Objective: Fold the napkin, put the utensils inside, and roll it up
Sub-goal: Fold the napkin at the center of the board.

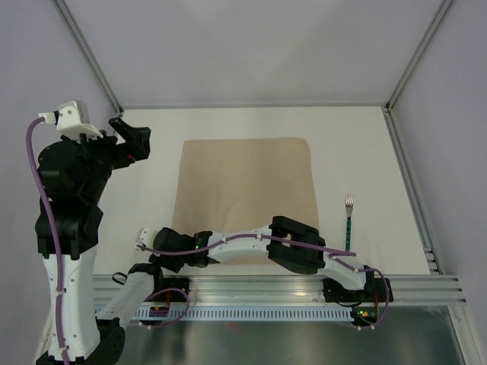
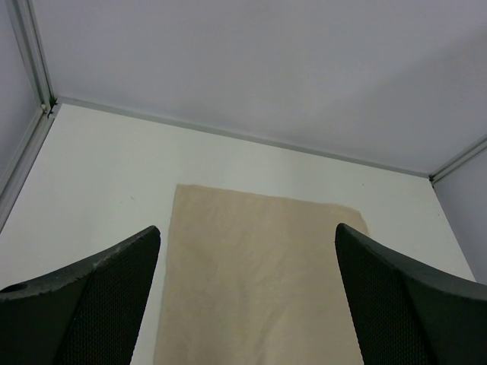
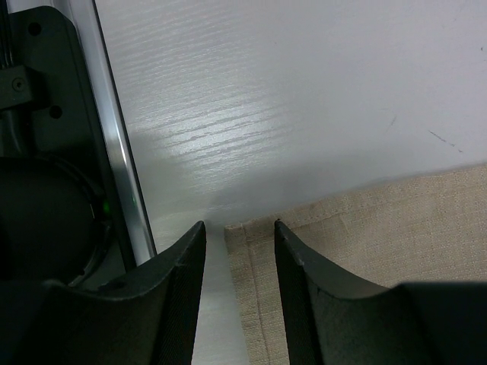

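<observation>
The beige napkin (image 1: 243, 194) lies flat and unfolded in the middle of the white table. To its right lies the fork (image 1: 349, 220), green handle toward me and tines pointing away. My right arm reaches left along the near edge. Its gripper (image 1: 172, 255) is low at the napkin's near-left corner. In the right wrist view the gripper (image 3: 238, 228) is open, with the napkin's (image 3: 380, 228) hemmed corner between the fingers (image 3: 319, 289), ungripped. My left gripper (image 1: 129, 137) hangs high at the left, open (image 2: 247, 228) and empty, looking down on the napkin (image 2: 259, 274).
A metal rail (image 1: 304, 285) runs along the table's near edge, with the arm bases on it. Grey walls with aluminium posts (image 1: 407, 72) enclose the back and sides. The left arm's base (image 3: 46, 220) sits close to the right gripper.
</observation>
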You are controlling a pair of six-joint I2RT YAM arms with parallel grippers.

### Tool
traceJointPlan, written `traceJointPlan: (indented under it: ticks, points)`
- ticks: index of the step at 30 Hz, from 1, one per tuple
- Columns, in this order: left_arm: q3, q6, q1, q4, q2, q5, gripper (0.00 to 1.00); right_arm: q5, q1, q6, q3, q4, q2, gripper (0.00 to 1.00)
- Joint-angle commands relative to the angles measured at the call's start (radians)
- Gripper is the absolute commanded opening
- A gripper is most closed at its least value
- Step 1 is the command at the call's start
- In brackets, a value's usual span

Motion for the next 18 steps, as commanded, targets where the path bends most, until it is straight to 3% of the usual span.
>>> traceJointPlan:
  ticks: [1, 4, 6, 18]
  points:
    - [-0.003, 0.038, 0.007, -0.026, -0.002, -0.006, 1.0, 0.028, 0.007, 0.007, 0.017, 0.001, 0.018, 0.47]
    - [-0.001, 0.04, 0.005, -0.026, 0.0, -0.008, 1.0, 0.036, 0.007, -0.001, 0.0, 0.01, 0.007, 0.43]
    - [0.002, 0.038, 0.005, -0.026, 0.003, -0.006, 1.0, 0.045, 0.005, -0.006, -0.009, 0.015, -0.001, 0.33]
    - [0.002, 0.038, 0.007, -0.016, 0.009, -0.011, 1.0, 0.045, -0.026, -0.012, 0.02, -0.005, -0.038, 0.18]
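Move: The napkin's near left corner lies right between the half-open right fingertips, about 1 cm below the hand point. The napkin's middle is some 22 cm ahead and 22 cm to the right, its far left corner roughly 44 cm straight ahead. The metal rail at the table's front edge runs about 4 cm behind. From the left hand that near corner lies some 16 cm back, 2 cm right and 43 cm below. The napkin's near left corner is pinched where it lies: the right fingers, pointing slantwise down and to the left, close on it from about half open to nearly shut. Meanwhile the hand creeps about 1 cm forward, away from the front rail, staying at the same height with barely any turn. ##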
